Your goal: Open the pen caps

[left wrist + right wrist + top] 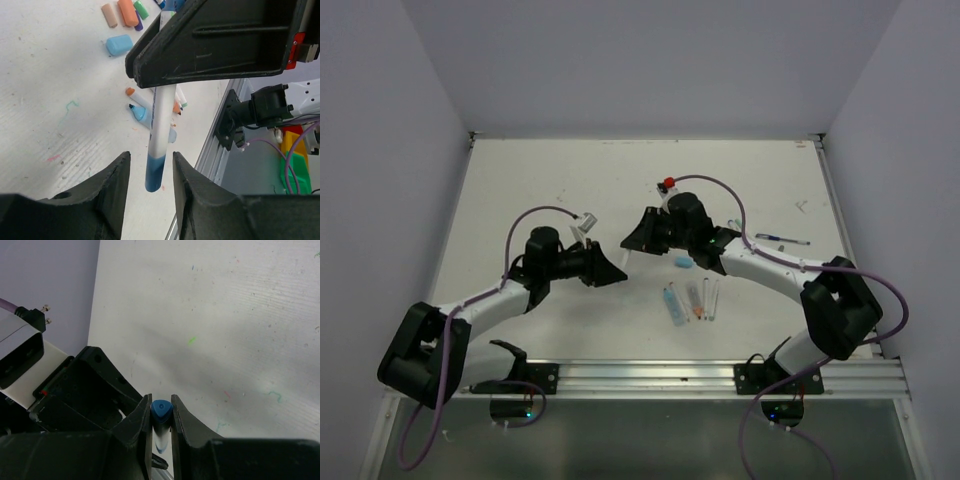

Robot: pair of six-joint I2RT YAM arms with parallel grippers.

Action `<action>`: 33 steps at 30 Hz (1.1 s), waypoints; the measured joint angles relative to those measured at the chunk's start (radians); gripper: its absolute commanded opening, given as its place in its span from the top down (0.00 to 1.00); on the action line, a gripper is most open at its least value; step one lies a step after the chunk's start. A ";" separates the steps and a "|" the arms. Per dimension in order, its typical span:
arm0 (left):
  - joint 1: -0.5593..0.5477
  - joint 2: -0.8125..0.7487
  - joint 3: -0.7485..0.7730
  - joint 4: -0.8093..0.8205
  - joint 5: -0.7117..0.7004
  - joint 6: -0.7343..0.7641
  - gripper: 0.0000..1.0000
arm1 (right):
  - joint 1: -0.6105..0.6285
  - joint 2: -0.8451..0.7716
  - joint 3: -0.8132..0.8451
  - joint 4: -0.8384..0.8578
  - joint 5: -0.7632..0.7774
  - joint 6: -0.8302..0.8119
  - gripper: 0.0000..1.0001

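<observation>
A white pen (161,125) with a dark blue end (154,172) hangs in the air above the table. My right gripper (161,399) is shut on it just below its other blue, three-sided end (161,409). In the left wrist view one broad black finger (215,45) of that gripper covers the pen's upper part. My left gripper (150,160) is open, its jaws either side of the dark blue end with a gap on both sides. I cannot tell which end is the cap. Loose pen caps lie on the table: light blue (119,45), orange (128,12), green (141,9).
Uncapped pens lie side by side under the grippers (140,112), seen from above near the front rail (697,300). Another pen (782,239) lies at the right. A light blue cap (681,262) sits beside my right arm. The aluminium rail (720,375) borders the near edge.
</observation>
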 measured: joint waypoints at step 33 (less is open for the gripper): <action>-0.169 -0.031 -0.059 0.006 -0.207 0.013 1.00 | -0.503 0.043 0.184 -0.256 -0.197 -0.081 1.00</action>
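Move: Between the left hand's open fingers sits the light-blue pen cap, only about 1 cm back and 1 cm right of its grip point; the right hand holds the pen's other end, with that cap some 8 cm back, straight in line sideways and 4 cm lower. From the left hand, the blue highlighter lies about 12 cm right, 1 cm back and 11 cm down; the loose blue cap is roughly 16 cm right, 11 cm ahead, also 11 cm below. Easing about 1 cm back and right, the left hand shuts its fingers on the pen cap. The right hand, still gripping the pen, pulls up about 5 cm and forward, tugging the left hand firmly along and tilting it some 15 degrees, then sweeps right and farther forward with the pen, past the loose caps, as the left hand sinks back with its hold kept. ##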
